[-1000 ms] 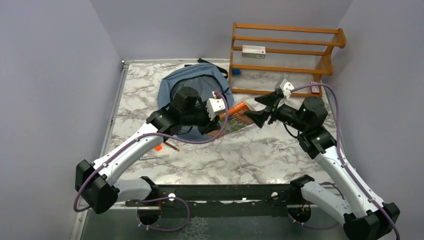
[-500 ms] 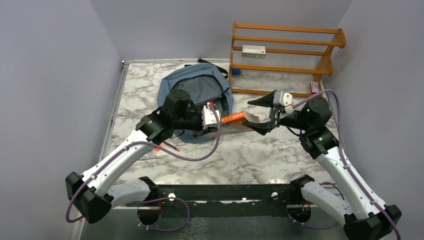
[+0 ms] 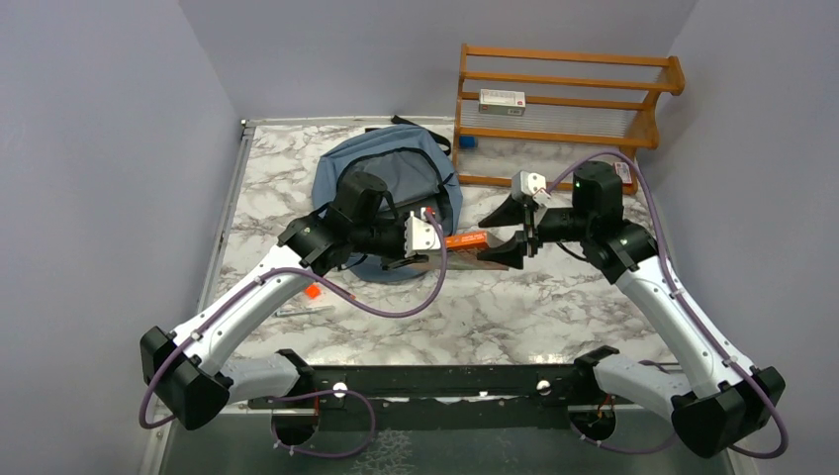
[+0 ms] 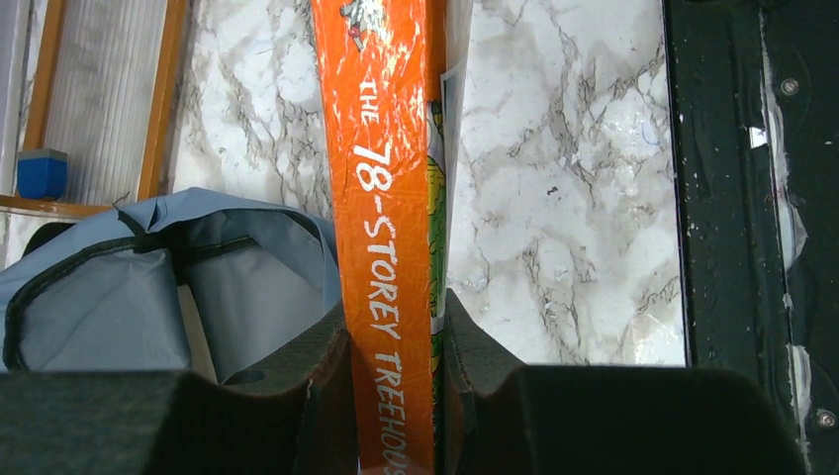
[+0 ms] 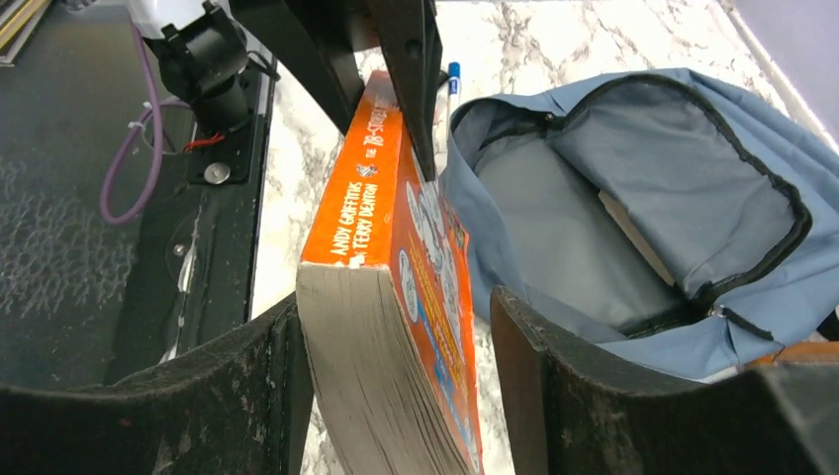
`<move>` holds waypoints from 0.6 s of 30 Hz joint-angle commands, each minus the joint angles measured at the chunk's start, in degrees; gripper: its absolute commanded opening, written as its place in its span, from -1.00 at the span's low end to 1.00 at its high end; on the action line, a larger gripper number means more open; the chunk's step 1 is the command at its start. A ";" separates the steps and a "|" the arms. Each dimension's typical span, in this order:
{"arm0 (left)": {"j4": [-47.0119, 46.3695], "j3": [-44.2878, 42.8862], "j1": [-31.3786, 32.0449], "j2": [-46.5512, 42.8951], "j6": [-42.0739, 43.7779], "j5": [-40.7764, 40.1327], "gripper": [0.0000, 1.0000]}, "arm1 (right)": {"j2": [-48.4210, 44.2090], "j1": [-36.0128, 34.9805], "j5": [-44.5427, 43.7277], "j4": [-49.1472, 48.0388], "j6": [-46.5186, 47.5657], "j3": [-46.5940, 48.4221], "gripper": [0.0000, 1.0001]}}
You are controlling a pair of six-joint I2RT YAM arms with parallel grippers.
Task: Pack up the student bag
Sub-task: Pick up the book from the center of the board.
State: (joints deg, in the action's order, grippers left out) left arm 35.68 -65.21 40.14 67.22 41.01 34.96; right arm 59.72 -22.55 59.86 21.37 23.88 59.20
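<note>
The student bag (image 3: 391,168) lies unzipped at the back of the table, and its grey lining shows in the right wrist view (image 5: 633,198) and the left wrist view (image 4: 148,297). An orange paperback book (image 3: 465,240) stands on edge in front of its mouth. My left gripper (image 3: 433,249) is shut on one end of the book, both fingers pressed to the two covers. At the other end, my right gripper (image 3: 503,236) straddles the book (image 5: 396,297), open, with a gap at the cover side (image 5: 394,302).
A wooden shelf rack (image 3: 564,109) stands at the back right with a small box (image 3: 502,99) on it. A blue-capped pen (image 5: 452,79) lies by the bag. An orange marker (image 3: 315,292) lies near my left arm. A black rail (image 3: 435,381) runs along the near edge.
The right gripper swung left and came around the free end of the book, its jaws narrowing. The left gripper kept its hold and turned the book from flat onto its edge.
</note>
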 commanded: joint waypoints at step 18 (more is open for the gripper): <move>-2.46 -9.30 0.28 4.44 1.70 3.32 -1.00 | 2.27 -0.08 -1.85 3.67 3.28 -1.50 -0.24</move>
State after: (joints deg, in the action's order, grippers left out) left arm 36.23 -71.22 40.23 71.81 42.37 35.27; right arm 62.11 -22.55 58.08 25.17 27.22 58.11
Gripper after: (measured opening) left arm 0.275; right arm 0.440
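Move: The book is already in the left hand, its middle about 6 cm to that hand's right, level fore and aft and some 5 cm below. From the open right hand, whose fingers stand about the book's free end, its middle lies roughly 5 cm left and 10 cm below, neither ahead nor back. The open bag on the table has its middle about 22 cm ahead of the right hand, 19 cm left and 26 cm below. Downward by about 3 cm, the right hand sinks over the free end of the book with one finger on either side, tipping only slightly, and its fingers close from well open to a bit under half open late on. The left hand keeps its pinch and brings the book up, forward and rightward, about 2.5 cm in all, deeper between those fingers. ##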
